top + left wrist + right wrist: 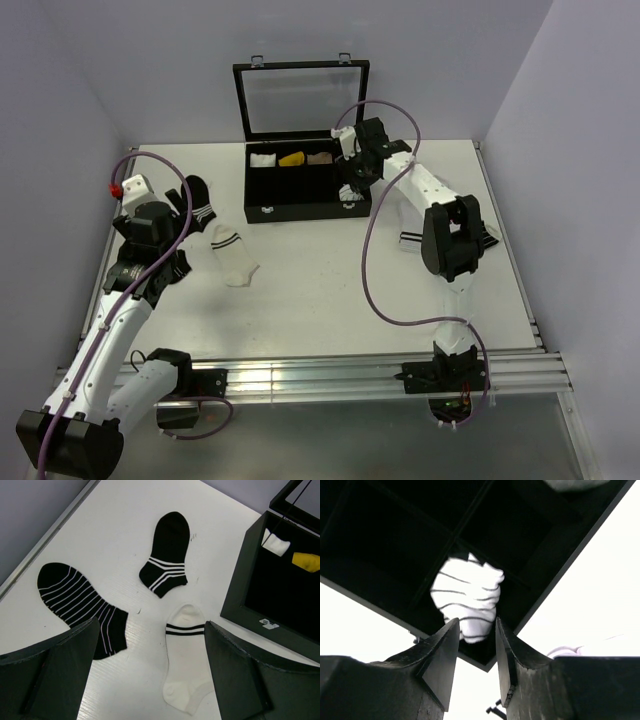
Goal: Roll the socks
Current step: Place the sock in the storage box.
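Observation:
A rolled white sock with thin black lines [467,597] lies in the front right compartment of the black box [380,590]. My right gripper [476,625] hangs over it, jaws parted, the bundle's lower end showing between the tips. In the top view that gripper [352,188] is at the box's right end. The plain white sock with black cuff bands [187,665] lies flat on the table [125,510], also the sock [233,257] in the top view. My left gripper [150,630] hovers to the left of it, open and empty.
Two black socks with white stripes [167,555] [75,602] lie left of the plain sock. The box [300,212] has its lid [300,95] raised and holds a white roll [262,159], a yellow one [291,158] and a brownish one [319,157].

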Controlling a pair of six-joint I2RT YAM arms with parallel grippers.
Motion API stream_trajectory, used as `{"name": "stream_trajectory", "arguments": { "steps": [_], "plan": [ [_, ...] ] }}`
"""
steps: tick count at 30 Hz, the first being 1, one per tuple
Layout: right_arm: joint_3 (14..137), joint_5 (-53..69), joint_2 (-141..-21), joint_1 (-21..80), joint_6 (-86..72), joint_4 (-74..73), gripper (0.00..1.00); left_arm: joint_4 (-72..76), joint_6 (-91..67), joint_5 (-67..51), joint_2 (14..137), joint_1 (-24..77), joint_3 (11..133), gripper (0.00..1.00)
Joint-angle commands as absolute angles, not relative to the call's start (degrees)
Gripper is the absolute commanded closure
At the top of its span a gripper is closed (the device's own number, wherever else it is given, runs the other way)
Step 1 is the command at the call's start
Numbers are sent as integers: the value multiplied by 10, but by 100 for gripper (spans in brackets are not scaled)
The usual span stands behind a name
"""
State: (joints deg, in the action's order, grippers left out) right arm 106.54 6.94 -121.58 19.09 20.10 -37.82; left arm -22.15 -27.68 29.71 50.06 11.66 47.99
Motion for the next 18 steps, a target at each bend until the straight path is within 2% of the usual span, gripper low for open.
{"name": "stream_trajectory", "arguments": {
  "steps": [1, 4, 10, 12, 18],
  "plan": [
    [1080, 64, -1201, 188, 166, -350, 59, -209, -272, 291, 488, 113, 478, 9],
    [1081, 61, -1214, 188, 150, -331, 60, -209, -272, 290, 488, 114, 478, 9],
    [1073, 37, -1242, 188, 131, -280, 76, -208, -272, 290, 489, 114, 478, 9],
    [1078, 38, -1261, 188, 129, -273, 78, -209, -272, 288, 489, 113, 479, 9],
    [1107, 40, -1303, 189, 137, -309, 86, -209, -272, 289, 489, 114, 478, 9]
  ]
}}
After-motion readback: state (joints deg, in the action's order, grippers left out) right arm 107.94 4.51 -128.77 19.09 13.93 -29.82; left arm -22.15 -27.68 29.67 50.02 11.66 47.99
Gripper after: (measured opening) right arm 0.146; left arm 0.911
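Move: The rolled striped sock already lies in the box's front right compartment, about 5 cm below the right fingertips and 1 cm ahead, with no sideways offset. The grey sock is some 9 cm ahead and level sideways, and the brown one is 9 cm ahead and 6 cm left, both about 5 cm below. The long white sock lies about 12 cm right and 6 cm back, 7 cm down. From the left hand, the striped sock is roughly 20 cm ahead, 31 cm right and 18 cm lower. Carry the empty right gripper about 3 cm forward, nearly level, over the far part of the rolled striped sock, shutting most of the finger gap on the way. Then drop the closed tips about 4 cm into the front right compartment, onto the sock's far edge. ##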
